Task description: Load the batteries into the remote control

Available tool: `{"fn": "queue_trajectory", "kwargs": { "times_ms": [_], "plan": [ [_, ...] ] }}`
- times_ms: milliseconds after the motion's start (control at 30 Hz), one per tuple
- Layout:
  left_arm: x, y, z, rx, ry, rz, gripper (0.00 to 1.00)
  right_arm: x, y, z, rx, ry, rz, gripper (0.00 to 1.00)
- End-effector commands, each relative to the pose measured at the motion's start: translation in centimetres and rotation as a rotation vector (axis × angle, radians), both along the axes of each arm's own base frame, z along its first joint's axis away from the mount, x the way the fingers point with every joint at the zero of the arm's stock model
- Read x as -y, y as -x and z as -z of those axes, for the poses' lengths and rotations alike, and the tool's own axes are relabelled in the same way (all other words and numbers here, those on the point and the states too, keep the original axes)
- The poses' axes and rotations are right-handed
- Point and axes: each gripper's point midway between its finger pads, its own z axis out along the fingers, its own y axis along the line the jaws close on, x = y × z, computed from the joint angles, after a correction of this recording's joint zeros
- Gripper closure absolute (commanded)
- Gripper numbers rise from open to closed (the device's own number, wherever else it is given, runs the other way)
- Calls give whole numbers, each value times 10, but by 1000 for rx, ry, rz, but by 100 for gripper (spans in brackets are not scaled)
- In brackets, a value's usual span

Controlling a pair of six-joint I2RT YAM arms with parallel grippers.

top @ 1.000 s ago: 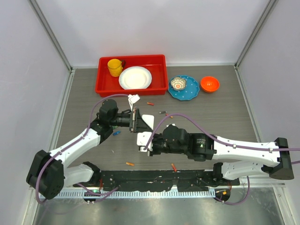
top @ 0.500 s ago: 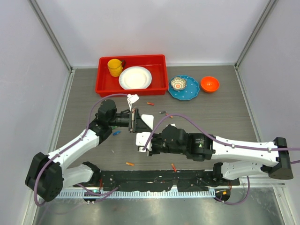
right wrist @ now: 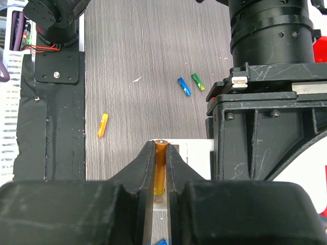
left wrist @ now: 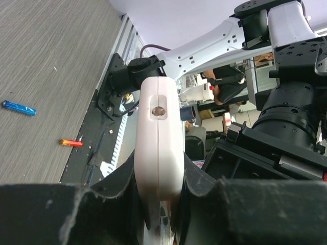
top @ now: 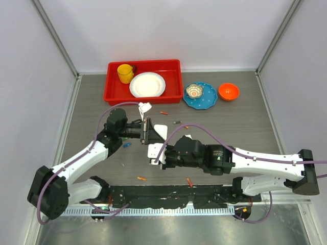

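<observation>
My left gripper [top: 148, 131] [left wrist: 160, 179] is shut on the remote control [top: 161, 131] [left wrist: 160, 135]. The remote is a flat white handset held edge-on above the table. My right gripper [top: 156, 161] [right wrist: 161, 150] is shut on an orange battery [right wrist: 161, 164] and holds it right over the remote's white face [right wrist: 196, 153]. Other batteries lie loose on the table: a blue one [top: 126, 145] [right wrist: 184, 86], a green one [right wrist: 197, 81], an orange one [top: 141, 178] [right wrist: 102, 125], a red one [top: 189, 181] and a dark one [top: 177, 122].
A red tray [top: 115, 95] at the back holds a yellow cup [top: 124, 73] and a white plate [top: 147, 84]. A blue plate [top: 207, 102] with a small bowl [top: 194, 91] and an orange bowl [top: 228, 91] stand to its right. A small white piece [top: 145, 107] near the tray is fixed to my left gripper.
My right gripper has edged slightly left toward the remote with its battery. My left gripper has barely shifted and keeps its hold.
</observation>
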Motion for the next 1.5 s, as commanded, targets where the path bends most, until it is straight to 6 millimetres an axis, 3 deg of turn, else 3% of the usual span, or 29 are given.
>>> {"fn": "queue_trajectory", "kwargs": {
  "times_ms": [0,467,1000,1467],
  "plan": [
    [1,3,-14,49,33,22,100,2,-4,-9,5,0,32,85],
    [0,3,-14,47,29,16,100,-1,-9,-13,6,-22,65,67],
    [1,2,-7,38,14,11,100,0,-15,-27,23,-72,99,65],
    [1,-1,-5,30,7,2,100,2,-17,-31,21,-98,121,52]
  ]
}}
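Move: The orange battery sits right at the right hand's pads, its middle about 1 cm below the hand point, in the open compartment of the white remote. From the left hand, which holds the remote, that battery lies some 7 cm back, 1 cm left and 1 cm lower. On the table some 23 cm below the right hand, a loose orange battery lies about 5 cm back and 10 cm left, a blue battery about 3 cm ahead and 11 cm right. Sinking only about half a centimetre and otherwise nearly in place, the right hand spreads its fingers from a narrow pinch to roughly half open, letting go of the orange battery in the compartment. The left hand keeps its grip on the remote and eases it forward by not quite 1 cm, turning very slightly counter-clockwise. ##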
